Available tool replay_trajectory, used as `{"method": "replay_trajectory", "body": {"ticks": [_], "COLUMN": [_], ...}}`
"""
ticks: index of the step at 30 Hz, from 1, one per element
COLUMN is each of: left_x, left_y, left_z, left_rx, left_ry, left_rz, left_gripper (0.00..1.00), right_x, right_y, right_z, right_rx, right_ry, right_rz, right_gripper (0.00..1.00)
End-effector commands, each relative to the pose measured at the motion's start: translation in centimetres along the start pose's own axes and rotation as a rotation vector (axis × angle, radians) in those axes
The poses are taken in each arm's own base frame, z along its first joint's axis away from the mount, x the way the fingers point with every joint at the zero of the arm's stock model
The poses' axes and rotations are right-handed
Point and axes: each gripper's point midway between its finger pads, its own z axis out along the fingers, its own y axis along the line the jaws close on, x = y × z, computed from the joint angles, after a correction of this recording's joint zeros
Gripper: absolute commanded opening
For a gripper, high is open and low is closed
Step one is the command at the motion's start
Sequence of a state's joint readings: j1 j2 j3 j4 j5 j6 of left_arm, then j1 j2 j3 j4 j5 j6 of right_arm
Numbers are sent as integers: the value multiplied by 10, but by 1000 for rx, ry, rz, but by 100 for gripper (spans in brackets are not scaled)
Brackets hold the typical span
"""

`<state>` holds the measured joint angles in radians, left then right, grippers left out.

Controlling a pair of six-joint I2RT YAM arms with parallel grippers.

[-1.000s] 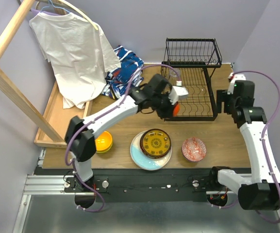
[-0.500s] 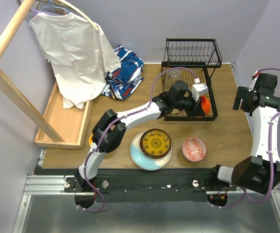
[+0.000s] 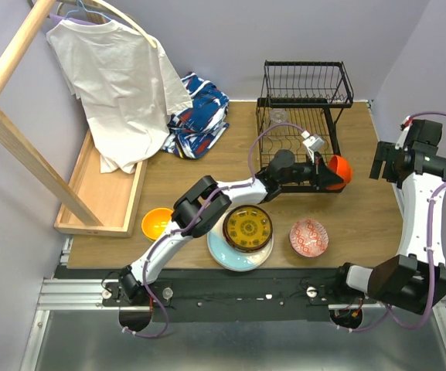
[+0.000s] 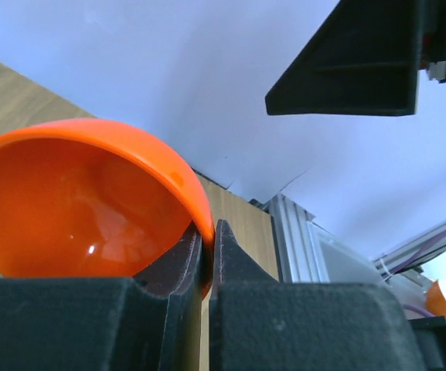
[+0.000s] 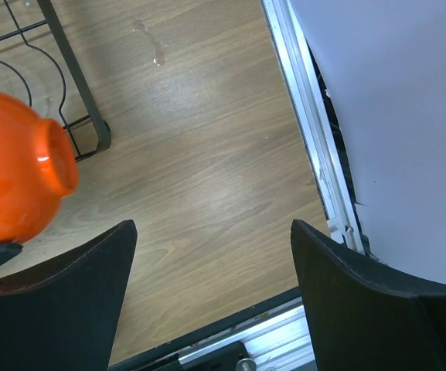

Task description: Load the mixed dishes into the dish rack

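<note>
My left arm stretches across the table, and the left gripper (image 3: pixel 328 175) (image 4: pixel 209 232) is shut on the rim of a small orange bowl (image 3: pixel 341 169) (image 4: pixel 83 209) (image 5: pixel 14 185). The bowl hangs tilted just off the front right corner of the black wire dish rack (image 3: pixel 304 116) (image 5: pixel 76 100). My right gripper (image 3: pixel 377 162) (image 5: pixel 215 232) stands open a short way right of the bowl, empty, over bare wood. A clear glass cup (image 3: pixel 278 117) sits in the rack's lower tier. A yellow-brown plate (image 3: pixel 247 227) lies on a pale blue plate (image 3: pixel 230 251) at the front.
A red patterned bowl (image 3: pixel 308 236) sits right of the plates, and a yellow-orange bowl (image 3: pixel 159 222) at the front left. A white shirt (image 3: pixel 118 77) on a wooden frame, blue patterned cloth (image 3: pixel 199 116) and a shallow wooden tray (image 3: pixel 103 193) fill the left. The table's right edge (image 5: pixel 315 154) is close.
The left arm carried the orange bowl rightward, from the rack's front left past its front right corner. The right arm swung back toward the right edge, then held nearly still.
</note>
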<state>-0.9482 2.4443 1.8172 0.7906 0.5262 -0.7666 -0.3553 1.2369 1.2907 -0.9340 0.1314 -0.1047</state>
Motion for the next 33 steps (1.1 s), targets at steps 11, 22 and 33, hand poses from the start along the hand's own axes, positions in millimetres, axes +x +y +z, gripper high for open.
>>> {"method": "replay_trajectory", "body": {"ticks": [11, 22, 33], "left_x": [-50, -48, -27], "left_y": [21, 67, 78], "left_z": [16, 12, 14], "left_rx": [23, -54, -65], "left_ry": [-173, -170, -144], "left_rz": [-25, -40, -79], "left_gripper": [0, 0, 0], "right_x": [34, 44, 48], "right_y": [6, 6, 3], "right_z": [-1, 3, 3], "right_rx": [-14, -7, 9], "right_ry": [53, 61, 63], "right_rz": [18, 24, 20], "right_gripper": [88, 88, 88]}}
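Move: The left hand, holding the orange bowl by its rim, has the front right part of the rack's lower tier about 11 cm ahead, 5 cm to the right and 12 cm below. The glass in the rack is roughly 28 cm ahead and 14 cm left; the patterned bowl sits some 12 cm back and 3 cm left. From the right hand, that rack spot lies about 12 cm ahead, 14 cm left and 14 cm below. Keep the left gripper pinched on the orange bowl's rim, its base turned to the right, and raise it nearly 3 cm as you start forward. Carry it about 8 cm forward to the rack's front right part, sinking over the second half to end some 4 cm below the start, wrist turning slightly counter-clockwise. Ease the open, empty right gripper a little down and back. ##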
